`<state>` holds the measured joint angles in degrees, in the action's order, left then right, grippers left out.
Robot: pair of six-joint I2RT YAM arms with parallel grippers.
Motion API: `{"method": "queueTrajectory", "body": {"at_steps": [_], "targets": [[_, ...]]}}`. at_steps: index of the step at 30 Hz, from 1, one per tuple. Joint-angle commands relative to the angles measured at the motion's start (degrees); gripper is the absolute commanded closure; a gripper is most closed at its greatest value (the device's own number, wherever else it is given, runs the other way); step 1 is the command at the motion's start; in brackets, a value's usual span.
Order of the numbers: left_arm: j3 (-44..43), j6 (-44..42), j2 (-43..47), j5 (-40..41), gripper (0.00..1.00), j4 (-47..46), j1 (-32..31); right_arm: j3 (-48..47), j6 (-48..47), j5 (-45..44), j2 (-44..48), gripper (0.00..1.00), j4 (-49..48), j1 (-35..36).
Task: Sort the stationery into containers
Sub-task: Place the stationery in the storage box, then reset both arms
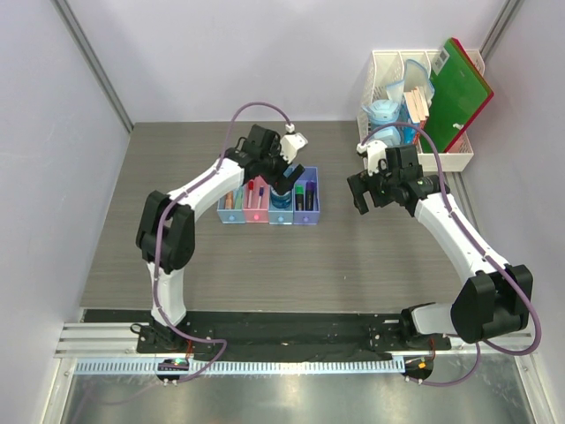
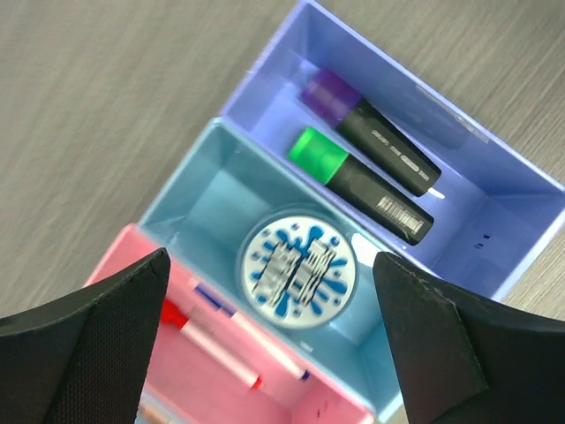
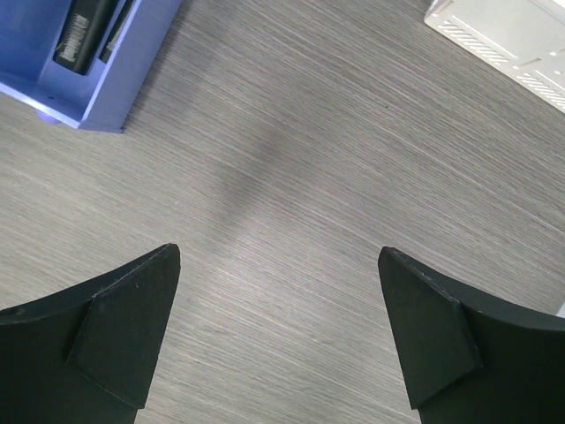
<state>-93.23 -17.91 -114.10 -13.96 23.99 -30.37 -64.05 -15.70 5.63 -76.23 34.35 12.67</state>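
Observation:
The row of four joined bins (image 1: 235,217) stands mid-table. In the left wrist view the purple bin (image 2: 521,199) holds two black markers, one with a purple end (image 2: 332,94) and one with a green end (image 2: 316,152). The round blue tape roll (image 2: 298,268) lies in the light blue bin (image 2: 190,208). The pink bin (image 2: 309,411) holds the thin white pen with a red cap (image 2: 207,340) and another with a blue cap. My left gripper (image 1: 287,174) hovers open and empty above the tape roll. My right gripper (image 1: 369,196) is open and empty over bare table, right of the bins.
A white slotted rack (image 1: 459,161) at the back right holds a green folder (image 1: 456,91), books and blue tape rolls. Its corner shows in the right wrist view (image 3: 512,35). Side walls close in the table on the left and right.

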Motion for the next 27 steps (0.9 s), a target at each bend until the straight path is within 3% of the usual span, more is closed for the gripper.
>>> {"method": "queueTrajectory", "body": {"at_steps": [1,6,11,19,27], "targets": [[-0.4,3.1,12.0,5.5,0.03,-0.6,0.6,-2.0,0.1,5.3,2.2,0.0,0.5,0.0],[11.4,8.8,24.3,11.2,0.0,-6.0,5.6,-1.3,0.5,10.4,6.3,0.0,0.5,0.0],[26.4,11.6,37.3,9.6,0.0,-10.4,13.2,-0.4,1.8,11.1,9.5,0.0,-2.3,-0.1],[42.0,10.7,52.8,8.3,0.0,-12.0,14.9,4.0,3.7,10.2,13.0,0.0,-7.0,0.0],[42.4,11.9,57.2,6.6,0.0,-10.5,17.7,4.6,5.0,10.0,14.6,0.0,-8.2,0.0]]}}
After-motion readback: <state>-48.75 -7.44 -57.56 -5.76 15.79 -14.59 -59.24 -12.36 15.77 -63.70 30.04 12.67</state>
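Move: The round blue jar, the last piece of stationery, already stands in the storage box's third compartment, about 5 cm straight below the open left hand. The green-capped marker lies some 5 cm right of the jar, with the purple-capped marker about 8 cm right; the blue-tipped pen is 6 cm to the jar's left, all roughly level with it. From the right hand the jar is about 20 cm left, 8 cm ahead and 10 cm lower. The jar is left behind as the left hand, fingers staying open, lifts steeply about 14 cm and sweeps left over the pen compartments, then draws back and dips before levelling off near the box's left end, tilting up and swinging some 30 degrees counter-clockwise. The empty right hand rises about 5 cm, easing slightly back and left. ##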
